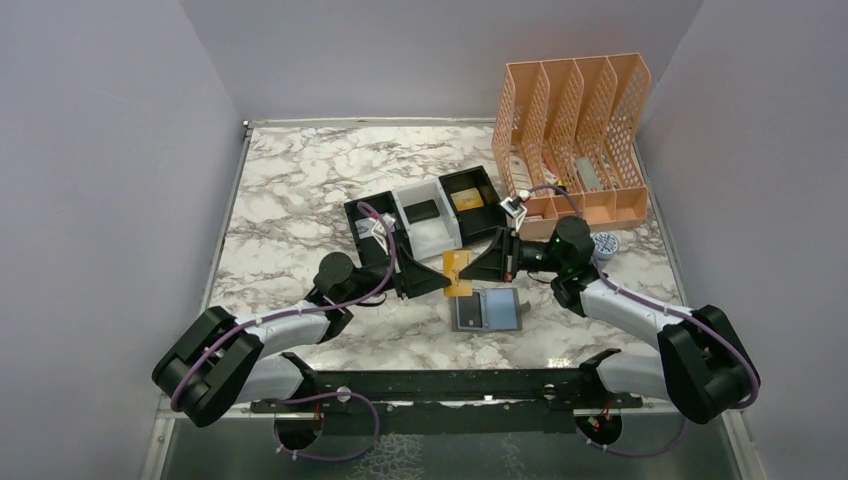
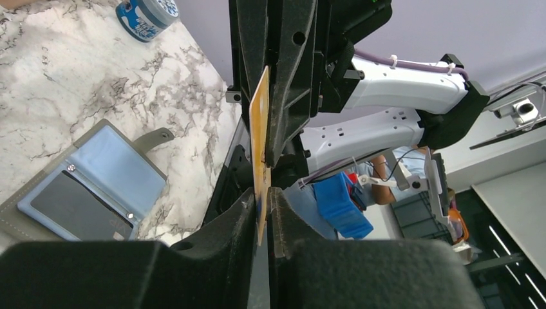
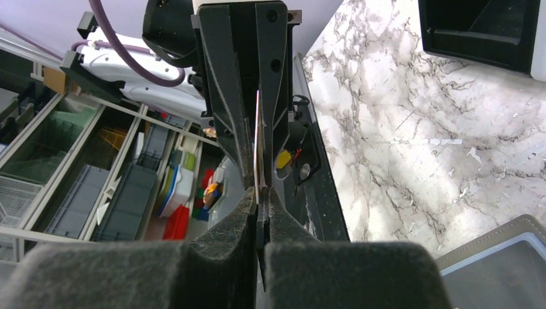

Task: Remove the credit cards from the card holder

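Note:
A gold-yellow credit card [image 1: 457,268] is held flat above the table between both grippers. My right gripper [image 1: 478,266] is shut on its right end; in the right wrist view the card's thin edge [image 3: 257,138] runs out of the shut jaws [image 3: 259,193]. My left gripper [image 1: 438,280] has the card's other end [image 2: 259,129] between its jaws [image 2: 264,193], which stand slightly apart, with a narrow gap beside the card. The card holder [image 1: 487,311] lies open and flat just below, blue-grey inside [image 2: 96,187], with a dark card [image 2: 71,209] in one panel.
A black-and-white three-compartment tray [image 1: 425,220] stands just behind the grippers, something yellow in its right compartment. The peach mesh file rack [image 1: 575,130] is at the back right. A small blue-and-white tub [image 1: 605,243] sits by the right arm.

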`<state>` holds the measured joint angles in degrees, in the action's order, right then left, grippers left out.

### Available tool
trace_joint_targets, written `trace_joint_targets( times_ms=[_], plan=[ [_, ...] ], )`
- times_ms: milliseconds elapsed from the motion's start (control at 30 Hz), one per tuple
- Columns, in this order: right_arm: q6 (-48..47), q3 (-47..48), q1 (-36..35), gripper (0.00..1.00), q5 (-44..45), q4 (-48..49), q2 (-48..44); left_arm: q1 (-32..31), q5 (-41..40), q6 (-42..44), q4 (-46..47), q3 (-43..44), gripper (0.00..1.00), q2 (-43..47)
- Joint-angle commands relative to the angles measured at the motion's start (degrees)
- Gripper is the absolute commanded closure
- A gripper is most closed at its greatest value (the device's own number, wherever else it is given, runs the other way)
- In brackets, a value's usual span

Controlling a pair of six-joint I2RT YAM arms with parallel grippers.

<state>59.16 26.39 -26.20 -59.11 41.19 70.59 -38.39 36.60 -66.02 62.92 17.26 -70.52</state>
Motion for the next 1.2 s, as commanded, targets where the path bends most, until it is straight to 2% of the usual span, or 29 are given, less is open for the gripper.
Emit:
trace_joint_targets(
  times_ms=[0, 167, 200, 300, 367, 467, 567, 767, 967, 1167],
  plan=[
    [-2.7, 0.9, -0.3, 0.99, 1.6, -2.3, -1.5, -0.3, 0.0, 0.5, 1.9, 0.4, 0.81, -0.4],
    [-14.0, 5.9, -0.3, 0.99, 10.5, -18.5, -5.3, -0.3, -1.4, 1.6, -2.0, 0.4, 0.47, 1.1],
    [-16.8, 7.3, -0.3, 0.99, 13.1, -21.9, -6.0, -0.3, -3.3, 2.5, -5.2, 0.4, 0.35, 2.6],
    [-25.5, 11.2, -0.3, 0.99, 22.9, -31.8, -7.9, -0.3, -11.5, 4.5, -15.2, -1.2, 0.12, 9.1],
    [-29.7, 12.7, -0.3, 0.99, 29.8, -35.1, -9.0, -0.2, -16.0, 7.0, -24.8, -0.8, 0.02, 13.6],
    [-34.3, 13.2, -0.3, 0.99, 39.2, -35.9, -10.0, -0.2, -20.7, 10.5, -36.6, 0.6, 0.01, 18.7],
    [-40.5, 13.3, -0.3, 0.99, 44.6, -34.0, -9.2, -0.1, -25.5, 13.6, -48.2, 2.8, 0.01, 22.5],
    [-52.7, 14.8, -0.3, 0.99, 49.9, -27.5, -3.3, 0.0, -38.2, 21.4, -70.5, 9.3, 0.01, 27.9],
    [-68.8, 18.5, -1.6, 0.99, 50.5, -24.7, 6.5, 0.1, -44.5, 23.4, -80.0, 12.8, 0.01, 27.0],
    [-87.7, 22.1, -1.8, 0.99, 47.2, -25.3, 12.9, 0.1, -44.3, 23.3, -81.1, 13.2, 0.01, 25.2]
  ],
)
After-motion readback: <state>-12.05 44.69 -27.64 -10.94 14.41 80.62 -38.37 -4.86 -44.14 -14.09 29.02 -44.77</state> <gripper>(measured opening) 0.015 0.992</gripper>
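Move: The right black compartment lies about 23 cm ahead of the right hand, which still pinches the yellow card, some 5 cm to its right and 20 cm below. From that hand, the white compartment is roughly 20 cm ahead, 7 cm left, and the card holder about 3 cm back, 6 cm right, both some 21 cm below. From the left hand, the black compartment is around 25 cm ahead, 8 cm right and 20 cm below. Right carries the yellow card some 19 cm forward towards the right black compartment, fingers tipping down; left opens, withdrawing left. ##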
